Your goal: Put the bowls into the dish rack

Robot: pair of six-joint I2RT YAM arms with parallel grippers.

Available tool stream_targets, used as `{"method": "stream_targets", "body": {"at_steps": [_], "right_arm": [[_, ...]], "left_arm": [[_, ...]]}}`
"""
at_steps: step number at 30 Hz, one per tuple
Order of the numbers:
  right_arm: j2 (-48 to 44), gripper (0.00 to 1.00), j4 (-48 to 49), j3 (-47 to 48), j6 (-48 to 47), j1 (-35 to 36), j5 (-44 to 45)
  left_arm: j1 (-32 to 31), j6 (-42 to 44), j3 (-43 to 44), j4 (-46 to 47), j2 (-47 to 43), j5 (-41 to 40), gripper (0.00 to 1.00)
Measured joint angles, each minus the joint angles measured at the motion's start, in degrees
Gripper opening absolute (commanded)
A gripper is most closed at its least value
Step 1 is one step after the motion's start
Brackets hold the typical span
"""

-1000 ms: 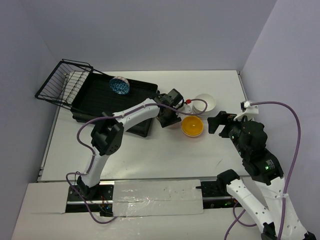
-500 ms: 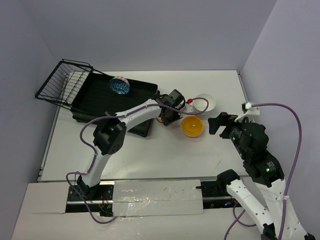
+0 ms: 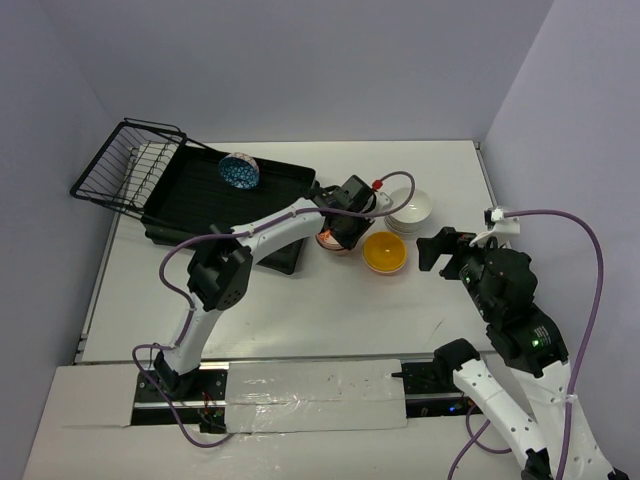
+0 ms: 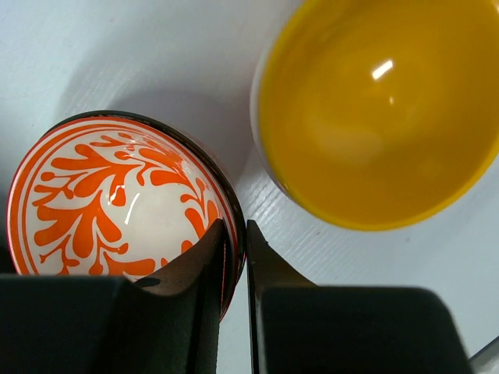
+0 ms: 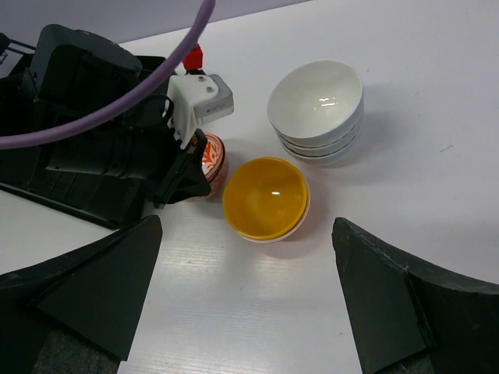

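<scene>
My left gripper [image 3: 335, 236] is shut on the rim of the orange-patterned bowl [image 4: 117, 195], one finger inside and one outside [image 4: 232, 253]. This bowl [image 3: 328, 241] sits just right of the black dish rack [image 3: 190, 200]. I cannot tell whether it is lifted off the table. The yellow bowl [image 3: 384, 252] stands right beside it, upright [image 4: 382, 109]. A stack of three white bowls [image 3: 410, 207] is behind the yellow one. A blue-patterned bowl [image 3: 239, 170] leans on edge in the rack. My right gripper [image 5: 245, 226] is open and empty, above the table to the right of the yellow bowl [image 5: 265, 199].
A black wire basket [image 3: 125, 170] stands tilted at the rack's far left end. The rack's near right corner [image 5: 86, 195] lies beside the left gripper. Grey walls close the table at the back and right.
The left wrist has turned and shifted slightly, and the orange bowl now shows more under it. Its cable has swung up. The right arm has barely moved.
</scene>
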Motion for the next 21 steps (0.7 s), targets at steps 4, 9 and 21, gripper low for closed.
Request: {"method": "stream_targets", "body": {"at_steps": [4, 9, 21], "right_arm": [[0.00, 0.97, 0.00, -0.28, 0.02, 0.00, 0.00], [-0.04, 0.97, -0.02, -0.81, 0.02, 0.00, 0.00], [-0.31, 0.97, 0.02, -1.64, 0.22, 0.00, 0.04]], "left_arm": [[-0.04, -7.06, -0.07, 1.97, 0.00, -2.29, 0.00], [-0.52, -14.64, -2.05, 6.08, 0.00, -4.61, 0.01], [-1.70, -23.37, -4.50, 8.98, 0.00, -8.98, 0.47]]}}
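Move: The orange-patterned bowl, top of its small stack, is pinched at its near right rim by the left hand; its middle lies about 4 cm left, 3 cm ahead and 3 cm below. From that hand, the yellow bowl stands 8 cm right and 1 cm back, the white bowls 13 cm right and 8 cm ahead, the black tray's middle 27 cm left and 8 cm ahead. From the right hand, the orange bowl is roughly 14 cm ahead, 20 cm left and 25 cm below. The orange-patterned bowl, rim still pinched between the left fingertips, is drawn about 2.5 cm to the right and 1 cm forward, towards the yellow bowl, as the wrist turns some 20 degrees counter-clockwise. Then the left fingers open, easing back left nearly 1 cm and ending about 1 cm lower, one tip over the bowl's inside and the other between the two bowls. ##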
